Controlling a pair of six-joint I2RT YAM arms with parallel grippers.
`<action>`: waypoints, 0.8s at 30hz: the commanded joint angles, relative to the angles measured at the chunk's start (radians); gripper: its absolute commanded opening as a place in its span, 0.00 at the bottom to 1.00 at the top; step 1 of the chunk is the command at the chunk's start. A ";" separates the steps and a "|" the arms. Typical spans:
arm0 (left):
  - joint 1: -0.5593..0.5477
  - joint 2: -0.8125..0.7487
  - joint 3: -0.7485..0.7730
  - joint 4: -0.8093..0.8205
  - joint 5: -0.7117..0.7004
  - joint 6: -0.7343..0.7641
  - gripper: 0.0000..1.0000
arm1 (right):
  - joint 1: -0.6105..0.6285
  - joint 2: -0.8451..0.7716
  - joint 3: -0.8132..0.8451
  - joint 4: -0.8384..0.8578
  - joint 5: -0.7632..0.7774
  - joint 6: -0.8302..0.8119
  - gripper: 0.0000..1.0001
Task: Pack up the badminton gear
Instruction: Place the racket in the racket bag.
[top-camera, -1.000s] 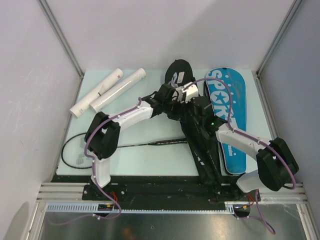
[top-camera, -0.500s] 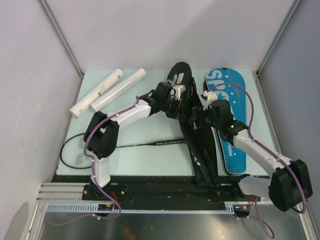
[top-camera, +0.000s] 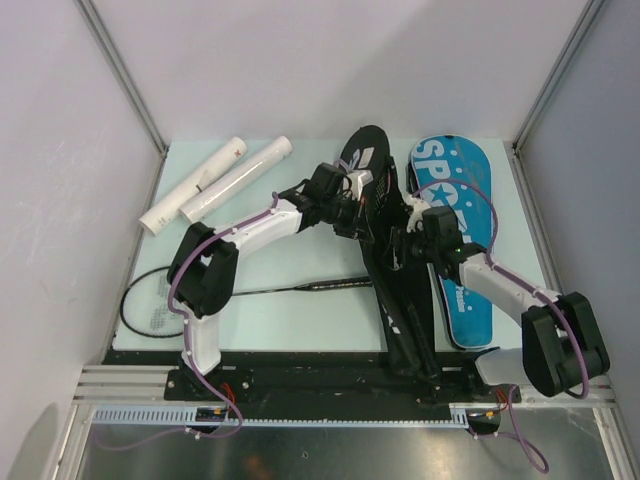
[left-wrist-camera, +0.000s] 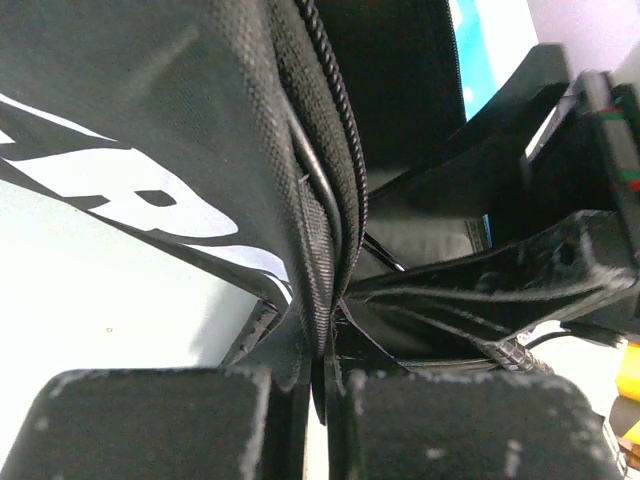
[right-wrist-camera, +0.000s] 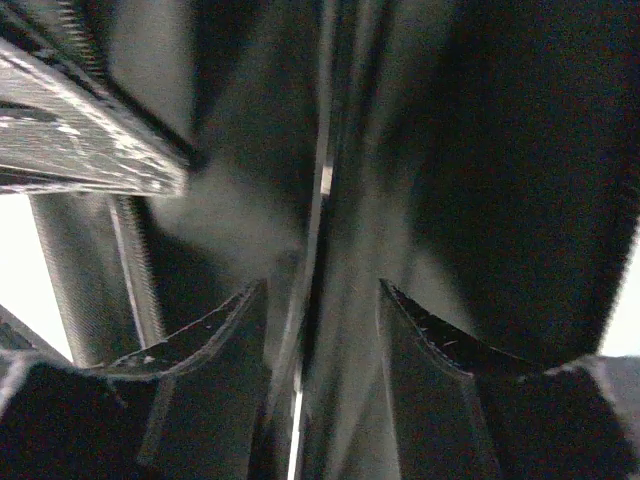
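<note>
The bag stands partly open: its black side (top-camera: 395, 290) runs up the middle, and a separate blue bag lettered SPORT (top-camera: 462, 215) lies flat to the right. My left gripper (top-camera: 352, 208) is shut on the black side's zipper edge (left-wrist-camera: 325, 250), pinched between the pads (left-wrist-camera: 322, 385). My right gripper (top-camera: 405, 232) sits at the black side's right edge. Its fingers (right-wrist-camera: 215, 335) are apart, and a blurred fold of dark bag fabric (right-wrist-camera: 330, 200) runs between them, so the right gripper (right-wrist-camera: 320, 290) is open. A thin racket (top-camera: 250, 291) with a black handle lies at the left. Two long white tubes (top-camera: 225, 180) lie at the back left.
Grey walls and metal corner posts (top-camera: 125, 75) close in the pale table (top-camera: 300, 250) on three sides. A black rail (top-camera: 300, 380) with both arm bases runs along the near edge. The racket's head (top-camera: 152, 305) reaches the table's left edge.
My right gripper let go and opened, swung right off the bag, then came back down-left to the black side's edge. The left gripper kept its hold and stayed put.
</note>
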 joint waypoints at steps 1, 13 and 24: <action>0.002 -0.028 0.045 0.079 0.075 -0.018 0.00 | 0.058 0.038 0.005 0.154 -0.059 -0.003 0.50; -0.008 0.028 0.076 0.135 0.106 -0.096 0.01 | 0.209 -0.152 0.009 0.327 0.576 0.080 0.00; -0.018 0.020 0.016 0.139 0.132 -0.069 0.00 | 0.138 -0.001 0.193 0.272 0.558 -0.023 0.00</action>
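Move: The part of the racket's shaft that the open right fingers straddle lies inside the black bag, about 2 cm to the right hand's left, 1 cm ahead and 1 cm lower. The bag rim, held by the left hand, is some 6 cm left, 5 ahead and 4 above. The blue bag's middle is roughly 12 cm right, 4 ahead and 8 lower. From the left hand the shaft is about 5 cm right, 4 back and 5 below. Leftwards first, about 3 cm into the open bag, the right hand shuts its fingers and pinches the racket's shaft, then swings back right while carrying it up and forward, sinking slightly at the end; its fingers tip upward some 20 degrees and the hand turns clockwise. The left hand keeps the bag rim pinched and rises about 3 cm, also going right and a little forward. ##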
